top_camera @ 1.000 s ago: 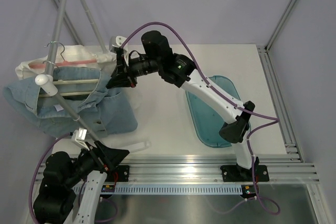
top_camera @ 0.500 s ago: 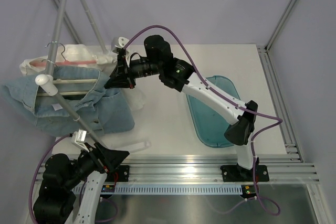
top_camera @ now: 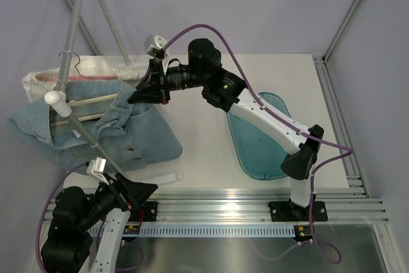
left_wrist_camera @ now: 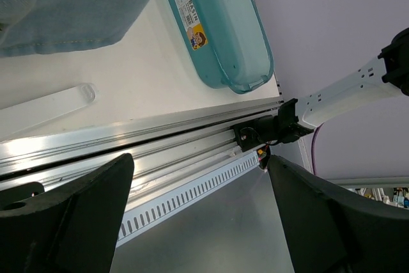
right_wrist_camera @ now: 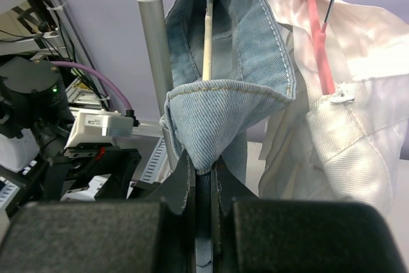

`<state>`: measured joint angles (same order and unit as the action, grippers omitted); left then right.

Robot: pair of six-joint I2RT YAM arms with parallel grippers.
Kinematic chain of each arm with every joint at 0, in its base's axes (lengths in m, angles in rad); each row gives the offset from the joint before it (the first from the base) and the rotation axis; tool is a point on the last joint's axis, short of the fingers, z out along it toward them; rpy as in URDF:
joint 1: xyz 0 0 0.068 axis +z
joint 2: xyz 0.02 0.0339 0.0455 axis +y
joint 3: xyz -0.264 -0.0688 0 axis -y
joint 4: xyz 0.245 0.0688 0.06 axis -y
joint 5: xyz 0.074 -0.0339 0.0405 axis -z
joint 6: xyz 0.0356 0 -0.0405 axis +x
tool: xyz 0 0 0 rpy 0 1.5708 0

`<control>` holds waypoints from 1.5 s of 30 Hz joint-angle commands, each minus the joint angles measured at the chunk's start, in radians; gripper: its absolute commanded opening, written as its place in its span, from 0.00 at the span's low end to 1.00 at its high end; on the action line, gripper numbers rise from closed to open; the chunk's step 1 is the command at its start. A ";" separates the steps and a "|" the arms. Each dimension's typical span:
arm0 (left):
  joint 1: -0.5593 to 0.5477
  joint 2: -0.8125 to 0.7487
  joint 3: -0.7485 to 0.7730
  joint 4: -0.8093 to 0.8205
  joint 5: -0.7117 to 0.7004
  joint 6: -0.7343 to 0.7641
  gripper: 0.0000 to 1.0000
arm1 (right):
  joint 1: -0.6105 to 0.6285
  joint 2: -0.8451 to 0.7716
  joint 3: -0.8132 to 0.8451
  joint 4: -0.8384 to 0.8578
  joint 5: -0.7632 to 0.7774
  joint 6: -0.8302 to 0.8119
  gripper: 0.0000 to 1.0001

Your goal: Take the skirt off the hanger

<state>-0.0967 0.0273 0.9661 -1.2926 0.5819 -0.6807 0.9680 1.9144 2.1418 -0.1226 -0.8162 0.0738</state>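
Observation:
A light blue denim skirt (top_camera: 108, 132) hangs on a wooden hanger (top_camera: 92, 101) from the grey rack rail (top_camera: 80, 132) at the left. My right gripper (top_camera: 137, 97) is shut on the skirt's waistband edge; in the right wrist view the fingers (right_wrist_camera: 183, 180) pinch a fold of denim (right_wrist_camera: 223, 113) with the hanger's wooden bar (right_wrist_camera: 206, 36) above. My left gripper (top_camera: 147, 188) is open and empty near the table's front edge, below the skirt; the left wrist view shows its fingers (left_wrist_camera: 77, 209) wide apart over the aluminium rail.
A white garment (top_camera: 89, 68) on a pink hanger (right_wrist_camera: 319, 43) hangs behind the skirt. A teal plastic tray (top_camera: 262, 135) lies at the table's right. A clear plastic strip (top_camera: 163, 177) lies near the front edge. The rack's upright pole (right_wrist_camera: 153, 49) stands next to the skirt.
My right gripper has pulled the skirt's edge up and to the right. The skirt has swung and spread out to the right over the table. The left arm has not moved.

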 commanded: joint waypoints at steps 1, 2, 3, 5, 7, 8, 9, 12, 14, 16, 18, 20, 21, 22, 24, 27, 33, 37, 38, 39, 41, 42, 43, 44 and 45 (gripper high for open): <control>0.006 -0.012 -0.004 0.035 0.055 0.012 0.88 | -0.012 -0.074 0.046 0.219 -0.040 0.087 0.00; 0.006 -0.012 -0.004 0.036 0.055 0.010 0.88 | -0.015 -0.072 0.047 0.231 -0.043 0.099 0.00; 0.005 -0.013 -0.006 0.039 0.056 0.009 0.88 | -0.017 -0.069 0.050 0.245 -0.046 0.113 0.00; 0.006 -0.013 -0.003 0.041 0.059 0.007 0.88 | -0.021 -0.071 0.050 0.273 -0.038 0.139 0.00; 0.006 -0.012 0.002 0.041 0.064 0.012 0.88 | -0.028 -0.068 0.058 0.282 -0.041 0.159 0.00; 0.005 -0.010 0.005 0.042 0.067 0.013 0.88 | -0.032 -0.075 0.056 0.279 -0.034 0.159 0.00; 0.006 -0.009 0.006 0.044 0.076 0.015 0.88 | -0.037 -0.081 0.050 0.281 -0.029 0.159 0.00; 0.006 0.000 0.028 0.044 0.076 0.029 0.87 | -0.051 -0.107 0.010 0.320 -0.038 0.193 0.00; 0.006 0.006 0.045 0.045 0.072 0.032 0.87 | -0.054 -0.126 -0.014 0.339 -0.038 0.211 0.00; 0.006 0.011 0.051 0.049 0.073 0.029 0.87 | -0.054 -0.140 -0.037 0.347 -0.032 0.211 0.00; 0.006 0.016 0.051 0.052 0.070 0.027 0.87 | -0.055 -0.155 -0.049 0.354 -0.031 0.224 0.00; 0.005 0.014 0.046 0.050 0.068 0.023 0.86 | -0.058 -0.169 -0.062 0.348 -0.034 0.224 0.00; 0.006 0.014 0.046 0.052 0.068 0.021 0.86 | -0.061 -0.175 -0.084 0.347 -0.031 0.218 0.00; 0.005 0.014 0.046 0.055 0.070 0.017 0.86 | -0.061 -0.182 -0.098 0.347 -0.032 0.216 0.00; 0.005 0.016 0.054 0.056 0.067 0.017 0.86 | -0.068 -0.204 -0.126 0.353 -0.038 0.219 0.00; 0.005 0.029 0.065 0.067 0.065 0.018 0.86 | -0.078 -0.221 -0.174 0.359 -0.046 0.236 0.00; 0.006 0.074 0.069 0.091 0.029 0.013 0.86 | -0.091 -0.238 -0.210 0.278 -0.041 0.212 0.00; 0.006 0.086 0.053 0.121 -0.014 0.000 0.86 | -0.103 -0.262 -0.263 0.247 -0.028 0.185 0.00; 0.006 0.088 0.045 0.131 -0.013 -0.005 0.86 | -0.106 -0.281 -0.275 0.247 -0.024 0.182 0.00; 0.005 0.086 0.039 0.141 -0.010 -0.010 0.86 | -0.112 -0.288 -0.299 0.247 -0.023 0.178 0.00; 0.006 0.089 0.026 0.156 -0.013 -0.017 0.86 | -0.121 -0.310 -0.324 0.251 -0.026 0.179 0.00; 0.005 0.088 0.023 0.159 -0.017 -0.019 0.86 | -0.123 -0.316 -0.344 0.259 -0.031 0.184 0.00; 0.006 0.088 0.022 0.162 -0.022 -0.017 0.86 | -0.129 -0.322 -0.352 0.259 -0.032 0.184 0.00; 0.005 0.091 0.022 0.162 -0.027 -0.017 0.86 | -0.130 -0.331 -0.359 0.258 -0.034 0.184 0.00; 0.006 0.092 0.022 0.164 -0.036 -0.017 0.86 | -0.132 -0.337 -0.370 0.253 -0.037 0.182 0.00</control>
<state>-0.0967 0.0937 0.9920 -1.1923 0.5655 -0.6888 0.8513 1.6581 1.7775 0.0589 -0.8486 0.2649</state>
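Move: The right hand still pinches the denim skirt's waistband at the near end of its hanger. The hanger hook on the rack bar is about 14 cm to its left, 12 cm higher and level fore and aft. The pink hanger with the white garment sits some 8 cm farther out and 11 cm left, at hand height. From the idle left hand, the hook is roughly 18 cm ahead, 13 cm left and 32 cm up. Still pinching the skirt, the right hand pulls about 7 cm right from the rack, rising 4 cm, then sinking. ##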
